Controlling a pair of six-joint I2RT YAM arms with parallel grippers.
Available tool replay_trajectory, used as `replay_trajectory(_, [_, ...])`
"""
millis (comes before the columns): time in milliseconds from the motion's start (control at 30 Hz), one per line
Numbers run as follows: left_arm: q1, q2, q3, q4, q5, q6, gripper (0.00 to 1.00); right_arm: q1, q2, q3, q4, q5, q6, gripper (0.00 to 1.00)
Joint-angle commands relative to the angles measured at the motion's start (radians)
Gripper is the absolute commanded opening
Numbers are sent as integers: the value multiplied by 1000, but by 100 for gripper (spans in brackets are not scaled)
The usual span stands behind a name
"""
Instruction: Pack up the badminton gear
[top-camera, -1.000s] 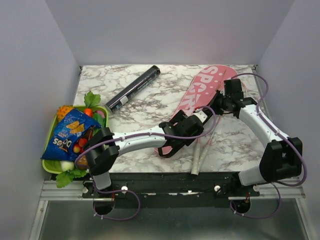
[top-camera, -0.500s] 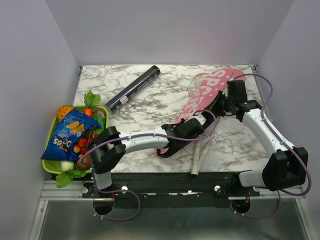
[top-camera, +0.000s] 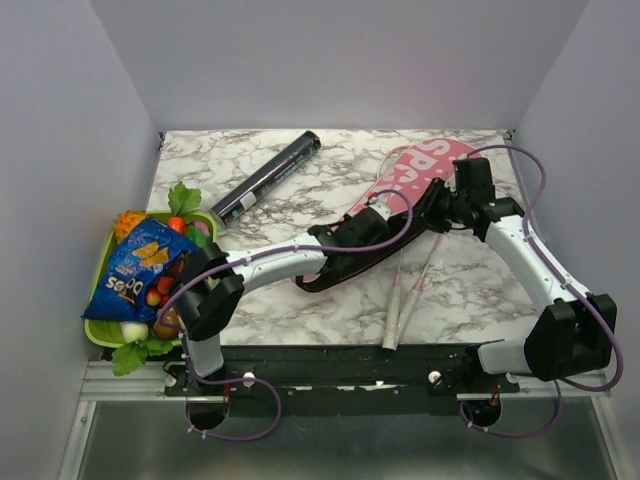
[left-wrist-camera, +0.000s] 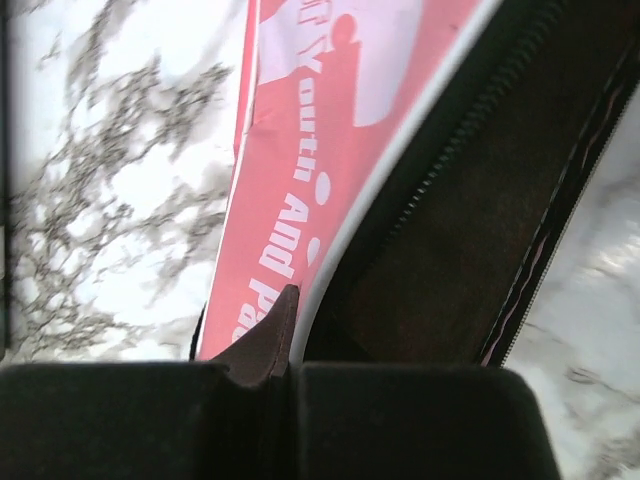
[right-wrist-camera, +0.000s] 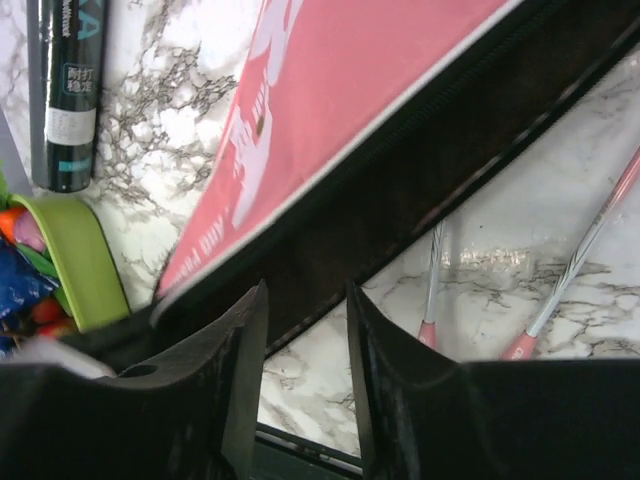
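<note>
The pink bag (top-camera: 422, 168) lettered "SPORT" lies at the back right, unzipped, with its dark inside showing. My left gripper (top-camera: 372, 222) is shut on the edge of its upper flap (left-wrist-camera: 330, 120) and holds it raised. My right gripper (top-camera: 434, 204) hovers beside the bag's opening, open, with the bag's dark lower edge and marble showing between its fingers (right-wrist-camera: 240, 340). Two rackets (top-camera: 398, 305) lie side by side on the table in front of the bag; their thin shafts (right-wrist-camera: 432, 270) show in the right wrist view. The long black tube (top-camera: 265, 178) lies diagonally at the back left.
A green tray (top-camera: 97, 333) of toy fruit stands at the left edge, with a blue snack packet (top-camera: 135, 265) on top. Its rim (right-wrist-camera: 85, 260) and the tube's end (right-wrist-camera: 62, 90) show in the right wrist view. White walls enclose the table.
My left gripper has shut on the bag's flap and carried it back and left, spreading the opening. My right gripper has let go of the bag and opened.
</note>
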Motion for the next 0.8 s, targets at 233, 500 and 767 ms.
replay_trajectory(233, [260,-136,18,-89,59,-117,0,2,-88,106,-102,50,-53,53])
replay_trajectory(500, [296,-152,23,-238,91,-335,0,1,-22,18,-149,213,-59,56])
replay_trajectory(767, [253,-174,-78,-223,178,-482,0,-8,90,-8,-149,371,-10,64])
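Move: The left hand still pinches the racket bag near its narrow end; bare table, where the bag is taken, lies roughly 10 cm left and 3 cm ahead, with the black tube's middle about 24 cm left and 18 cm ahead. The right hand, already open at the bag's raised edge just under its fingers, has the left racket's shaft about 7 cm left and 1 cm back, the right racket's shaft straight below, both some 10 cm down. Keeping its pinch on the bag, the left hand drags it about 10 cm left, away from the rackets, first swinging forward and slightly up, then easing back and down while turning some 25 degrees counter-clockwise. The right hand lifts clear of the bag edge by about 5 cm, then drops some 9 cm and drifts 4 cm left over the racket shafts, fingers opening wider. ##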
